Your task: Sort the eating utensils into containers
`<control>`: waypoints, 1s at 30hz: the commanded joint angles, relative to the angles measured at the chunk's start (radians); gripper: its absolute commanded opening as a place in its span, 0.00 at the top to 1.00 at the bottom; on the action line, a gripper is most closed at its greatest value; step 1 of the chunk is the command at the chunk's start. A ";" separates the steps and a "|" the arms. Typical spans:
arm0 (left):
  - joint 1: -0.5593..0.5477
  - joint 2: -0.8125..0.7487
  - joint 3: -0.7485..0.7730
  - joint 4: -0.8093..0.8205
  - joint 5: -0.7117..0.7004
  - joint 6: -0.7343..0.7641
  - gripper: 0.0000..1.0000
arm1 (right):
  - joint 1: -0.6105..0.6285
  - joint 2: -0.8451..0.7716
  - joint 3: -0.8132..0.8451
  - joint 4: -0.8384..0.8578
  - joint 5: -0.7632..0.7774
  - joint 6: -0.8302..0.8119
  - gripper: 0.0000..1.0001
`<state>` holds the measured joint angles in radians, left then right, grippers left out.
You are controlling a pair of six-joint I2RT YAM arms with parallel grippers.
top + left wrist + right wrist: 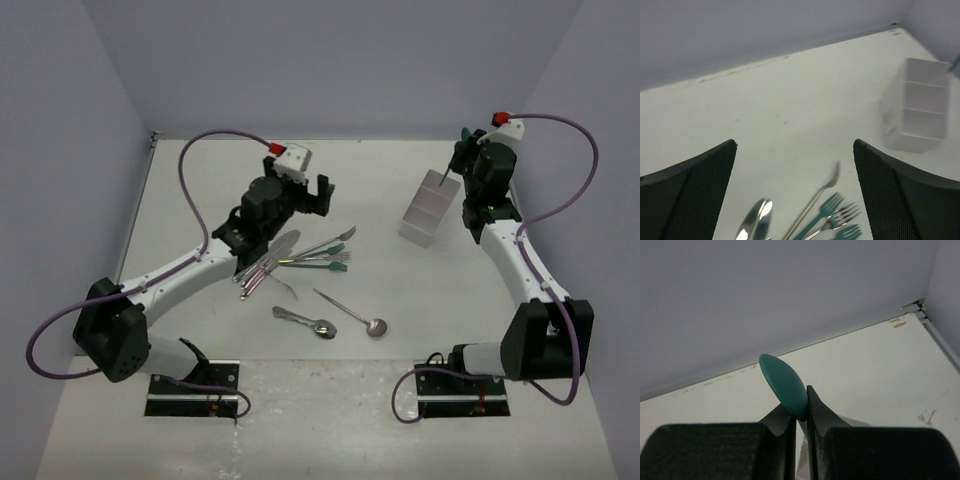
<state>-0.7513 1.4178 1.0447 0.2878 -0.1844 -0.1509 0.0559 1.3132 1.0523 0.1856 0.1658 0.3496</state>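
My right gripper (800,412) is shut on a teal spoon (784,384), its bowl sticking up between the jaws. In the top view this gripper (462,160) is at the far end of the white three-compartment box (428,214), with the spoon's handle (443,177) slanting down towards the far compartment. My left gripper (318,196) is open and empty above the far side of a pile of silver and teal utensils (290,258). In the left wrist view teal forks (829,207), a silver fork (842,217) and a silver spoon (754,227) lie between my fingers (695,192).
Two silver spoons (306,321) (352,313) lie apart from the pile, nearer the arm bases. The box also shows in the left wrist view (920,107), at the right. Walls enclose the table on the far, left and right sides.
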 commanded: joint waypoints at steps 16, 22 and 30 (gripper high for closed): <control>0.236 -0.237 -0.256 -0.128 -0.240 -0.142 0.00 | -0.036 0.281 -0.014 0.327 0.026 -0.104 0.81; 0.239 -0.252 -0.256 -0.139 -0.250 -0.136 0.00 | -0.037 0.152 -0.046 0.201 0.024 -0.069 0.44; 0.241 -0.273 -0.261 -0.144 -0.263 -0.162 0.00 | 0.036 -0.077 0.052 -0.446 0.115 0.179 0.08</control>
<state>-0.5175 1.1637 0.7872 0.1375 -0.4137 -0.2806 0.0422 1.3182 1.0233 0.1352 0.2066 0.3656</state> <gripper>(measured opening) 0.997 0.904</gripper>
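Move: The box's far compartment, where the held teal spoon is bound, lies about 11 cm ahead of the right hand, 2 cm right and 27 cm below; the box's middle compartment is 8 cm nearer and 4 cm left of it. From the left hand the far compartment is some 18 cm ahead, 49 cm right; the knives lie about 9 cm back, 10 cm left and 26 cm below, the teal forks 8 cm back, 3 cm right. Down and forward, some 8 cm and 7 cm, the right hand takes the still-gripped teal spoon to the far compartment, opens to let go, then draws back about 7 cm while rising, still opening. The open, empty left hand swings 16 cm left and sinks a little towards the knives, turning nearly 30 degrees counter-clockwise. ##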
